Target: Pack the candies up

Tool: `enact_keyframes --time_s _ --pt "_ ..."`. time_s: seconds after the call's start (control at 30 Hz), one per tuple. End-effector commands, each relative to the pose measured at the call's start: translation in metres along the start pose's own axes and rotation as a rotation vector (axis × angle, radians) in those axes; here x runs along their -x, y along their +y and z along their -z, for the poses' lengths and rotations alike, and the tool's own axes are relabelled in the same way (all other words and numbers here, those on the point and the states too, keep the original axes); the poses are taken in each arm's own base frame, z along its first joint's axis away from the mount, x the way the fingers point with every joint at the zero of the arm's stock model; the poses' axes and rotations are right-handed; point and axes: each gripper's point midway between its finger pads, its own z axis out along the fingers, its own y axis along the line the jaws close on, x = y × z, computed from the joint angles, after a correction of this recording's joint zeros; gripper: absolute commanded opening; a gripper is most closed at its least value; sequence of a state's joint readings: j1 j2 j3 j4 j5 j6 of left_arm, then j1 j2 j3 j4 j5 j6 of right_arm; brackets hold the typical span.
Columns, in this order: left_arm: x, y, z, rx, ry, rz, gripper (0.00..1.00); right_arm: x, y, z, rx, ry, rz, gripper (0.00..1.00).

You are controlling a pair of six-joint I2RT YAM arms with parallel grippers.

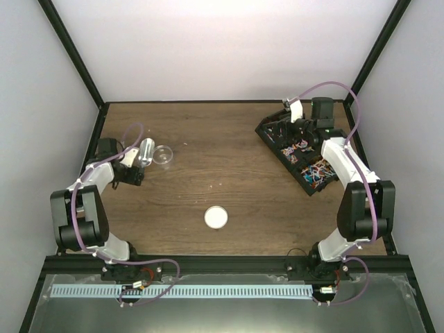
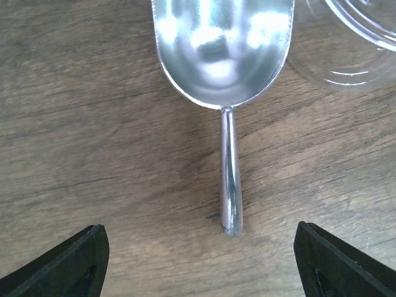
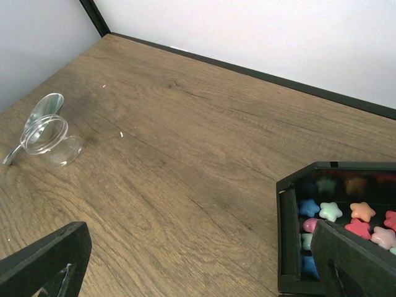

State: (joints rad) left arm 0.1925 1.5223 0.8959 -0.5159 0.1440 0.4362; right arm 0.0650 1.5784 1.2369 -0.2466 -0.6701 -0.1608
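The candies (image 1: pixel 316 170) lie in a black compartment tray (image 1: pixel 272 140) at the right; star-shaped ones (image 3: pixel 362 211) show in the right wrist view. My right gripper (image 1: pixel 286 123) hangs open and empty over the tray's far left end (image 3: pixel 288 247), its jaws (image 3: pixel 198 266) wide apart. A small clear jar (image 1: pixel 164 155) stands at the left beside a metal scoop (image 1: pixel 146 151). My left gripper (image 2: pixel 201 263) is open and empty. The end of the scoop's handle (image 2: pixel 230 179) lies just ahead of the jaws and touches neither. The scoop bowl (image 2: pixel 223 49) looks empty.
A round white lid disc (image 1: pixel 216 218) lies on the wooden table near the front middle. The jar (image 3: pixel 49 136) and scoop (image 3: pixel 40 110) show far left in the right wrist view. Walls and black frame posts surround the table.
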Motion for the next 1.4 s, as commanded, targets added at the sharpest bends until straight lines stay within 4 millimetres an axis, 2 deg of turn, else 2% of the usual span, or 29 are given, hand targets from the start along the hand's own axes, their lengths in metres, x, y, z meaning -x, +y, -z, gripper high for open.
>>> enact_keyframes --time_s 0.0,0.4,0.6,0.73,0.97,1.1,1.23,1.27,1.37 --pt "0.019 0.001 -0.011 -0.009 -0.108 -0.089 0.78 0.019 0.003 0.0 0.009 -0.029 0.03 1.0" --pt "0.017 0.0 -0.047 -0.053 -0.101 -0.108 0.62 0.014 -0.006 -0.004 -0.025 -0.008 0.028 1.0" --pt "0.012 0.003 -0.065 -0.052 -0.064 -0.081 0.43 0.006 -0.016 -0.005 -0.081 0.017 0.024 1.0" --pt "0.013 0.007 -0.066 -0.055 -0.058 -0.065 0.27 0.002 -0.022 -0.005 -0.113 0.033 0.026 1.0" --pt "0.042 0.033 -0.034 -0.083 -0.133 0.002 0.1 -0.009 -0.047 0.007 -0.165 0.073 -0.014 1.0" --pt "0.072 0.033 -0.002 -0.122 -0.174 -0.042 0.04 -0.012 -0.075 0.024 -0.22 0.094 -0.056 1.0" --pt "0.108 0.029 0.037 -0.117 -0.25 -0.098 0.04 -0.029 -0.116 0.046 -0.264 0.16 -0.116 1.0" --pt "0.116 0.024 0.046 -0.117 -0.265 -0.125 0.04 -0.028 -0.128 0.053 -0.271 0.165 -0.129 1.0" --pt "0.135 -0.003 0.065 -0.124 -0.275 -0.23 0.04 -0.041 -0.155 0.068 -0.266 0.204 -0.192 1.0"
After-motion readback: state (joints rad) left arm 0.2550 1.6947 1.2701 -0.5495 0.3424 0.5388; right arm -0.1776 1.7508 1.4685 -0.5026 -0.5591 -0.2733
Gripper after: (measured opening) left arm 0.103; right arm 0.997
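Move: The scoop's handle lies about 5 cm ahead of my left hand, 1 cm to its right and 4 cm below; the bowl's middle is roughly 10 cm ahead and 2 cm right. The clear cup stands some 6 cm to the right of the bowl, nearly level with it. My right hand is high: the candy tray's middle is about 12 cm right of it, 3 cm back and 22 cm below, and the scoop's handle some 42 cm left and 7 cm back. I bring my open left hand forward and down, about 5 cm each way, and shut its fingers on the scoop's handle just behind the bowl. Then I lift it some 12 cm, still reaching forward, with the fingertips tipping up slightly. Late on, my empty right hand swings about 13 cm to the right, high across the far part of the tray, fingers open, turning some 15 degrees clockwise. ##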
